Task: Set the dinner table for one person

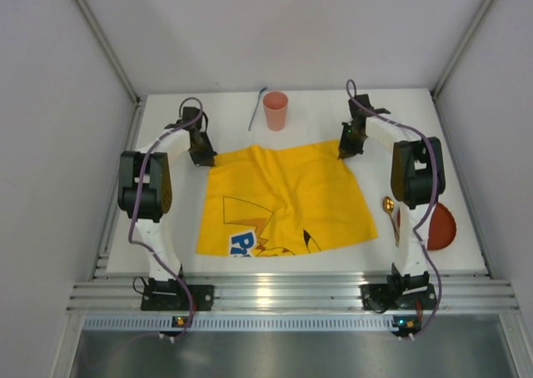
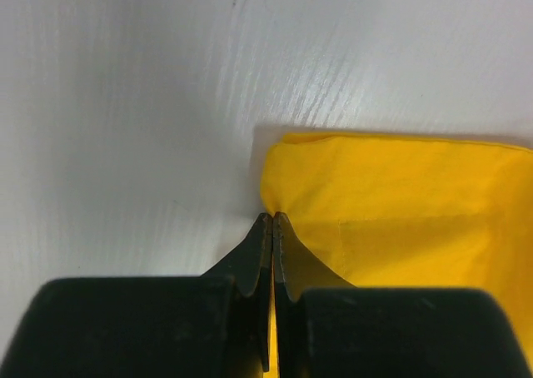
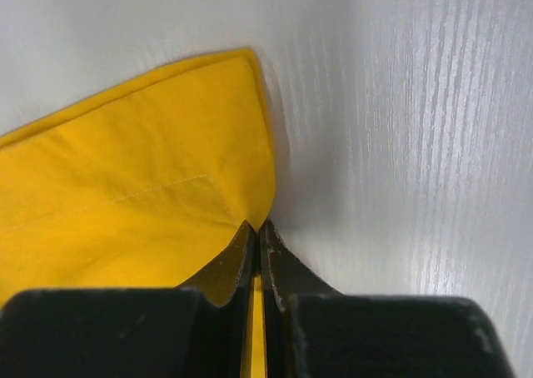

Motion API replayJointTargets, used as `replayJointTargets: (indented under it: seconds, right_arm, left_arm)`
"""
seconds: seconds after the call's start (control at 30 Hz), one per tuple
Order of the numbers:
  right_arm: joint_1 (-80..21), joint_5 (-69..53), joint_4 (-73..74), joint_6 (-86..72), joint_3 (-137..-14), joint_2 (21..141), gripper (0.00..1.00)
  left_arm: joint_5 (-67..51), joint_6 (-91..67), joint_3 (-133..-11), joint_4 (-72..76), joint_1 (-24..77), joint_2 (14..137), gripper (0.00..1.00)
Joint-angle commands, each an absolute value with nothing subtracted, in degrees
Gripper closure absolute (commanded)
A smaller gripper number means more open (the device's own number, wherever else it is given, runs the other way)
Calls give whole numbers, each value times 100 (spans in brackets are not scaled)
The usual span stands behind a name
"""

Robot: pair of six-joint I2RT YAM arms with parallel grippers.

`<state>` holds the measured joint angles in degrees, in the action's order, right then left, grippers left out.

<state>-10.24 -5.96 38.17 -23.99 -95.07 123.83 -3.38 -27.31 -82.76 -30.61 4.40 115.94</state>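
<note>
A yellow cartoon-printed cloth [image 1: 283,199] lies spread and slightly rumpled on the white dinner table [image 1: 316,116]. My left gripper [image 1: 202,156] is shut on the cloth's far left corner, seen in the left wrist view [image 2: 273,217] with yellow cloth [image 2: 391,203] pinched between the jaws. My right gripper [image 1: 345,149] is shut on the far right corner, seen in the right wrist view [image 3: 256,225] with the cloth [image 3: 133,195] between its jaws.
A pink cup [image 1: 276,110] stands at the back centre with a blue utensil [image 1: 256,110] lying left of it. A red plate [image 1: 440,226] and a gold spoon [image 1: 391,214] sit at the right, partly behind the right arm. Aluminium rails [image 1: 291,293] run along the near edge.
</note>
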Motion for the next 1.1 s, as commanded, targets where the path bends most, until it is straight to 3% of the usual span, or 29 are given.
replayJointTargets:
  seconds: [0.0, 0.23, 0.6, 0.67, 0.7, 0.73, 0.77, 0.83, 0.87, 0.9, 0.93, 1.07]
  right_arm:
    - [-1169, -19, 4358, -2188, -9720, 12269, 100]
    - [-897, 1238, 4843, -2540, -9353, 12006, 100]
    - [-685, 1397, 5194, -2628, -10045, 12111, 100]
    - [-668, 1319, 5264, -2646, -10081, 12111, 100]
    - [-668, 1301, 5378, -2680, -10159, 12085, 84]
    - [-668, 1275, 5414, -2698, -10169, 12068, 76]
    - [-677, 1240, 5449, -2698, -10195, 12015, 73]
    - [-677, 1230, 5528, -2690, -10204, 11875, 64]
    - [-677, 1248, 5520, -2672, -10169, 11630, 50]
    - [-677, 1265, 5511, -2637, -10099, 11497, 43]
    - [-685, 1283, 5519, -2619, -10073, 11218, 30]
    - [-694, 1099, 5642, -2566, -9976, 10548, 11]
  left_arm:
    - [130, -2865, -8183, -3102, 448, 11092, 100]
    - [395, -2813, -8472, -3199, 448, 10995, 100]
    - [325, -2646, -9472, -3445, 448, 11522, 100]
    - [255, -2593, -9772, -3594, 448, 11784, 85]
    - [237, -2584, -10061, -3682, 448, 11864, 46]
    - [246, -2593, -10203, -3726, 448, 11952, 21]
    - [263, -2662, -10361, -3770, 457, 12058, 2]
    - [238, -2759, -10835, -3832, 466, 12137, 2]
    - [272, -2864, -11002, -3815, 483, 12172, 2]
    - [307, -2909, -11369, -3771, 536, 12208, 2]
    - [308, -2935, -11556, -3701, 562, 12234, 2]
    - [-261, -3338, -12566, -3052, 712, 12673, 2]
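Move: The yellow cloth is pinched at both far corners. Its middle lies about 26 cm right and 14 cm back from the left hand, and some 18 cm left and 15 cm back from the right. The right corner's bare patch of table is about 8 cm right and 2 cm back. From the left hand the blue spoon is 20 cm ahead, 15 right, the cup 14 ahead, 21 right; from the right the gold spoon is 22 back, 13 right. The yellow cloth's far-right corner is drawn about 7 cm to the right and slightly back at table height, the right wrist tilting and turning clockwise; then those fingers open and lift clear. Meanwhile the left hand rises some 5 cm with fingers shut, then opens wide and climbs on forward, away from the cloth. ##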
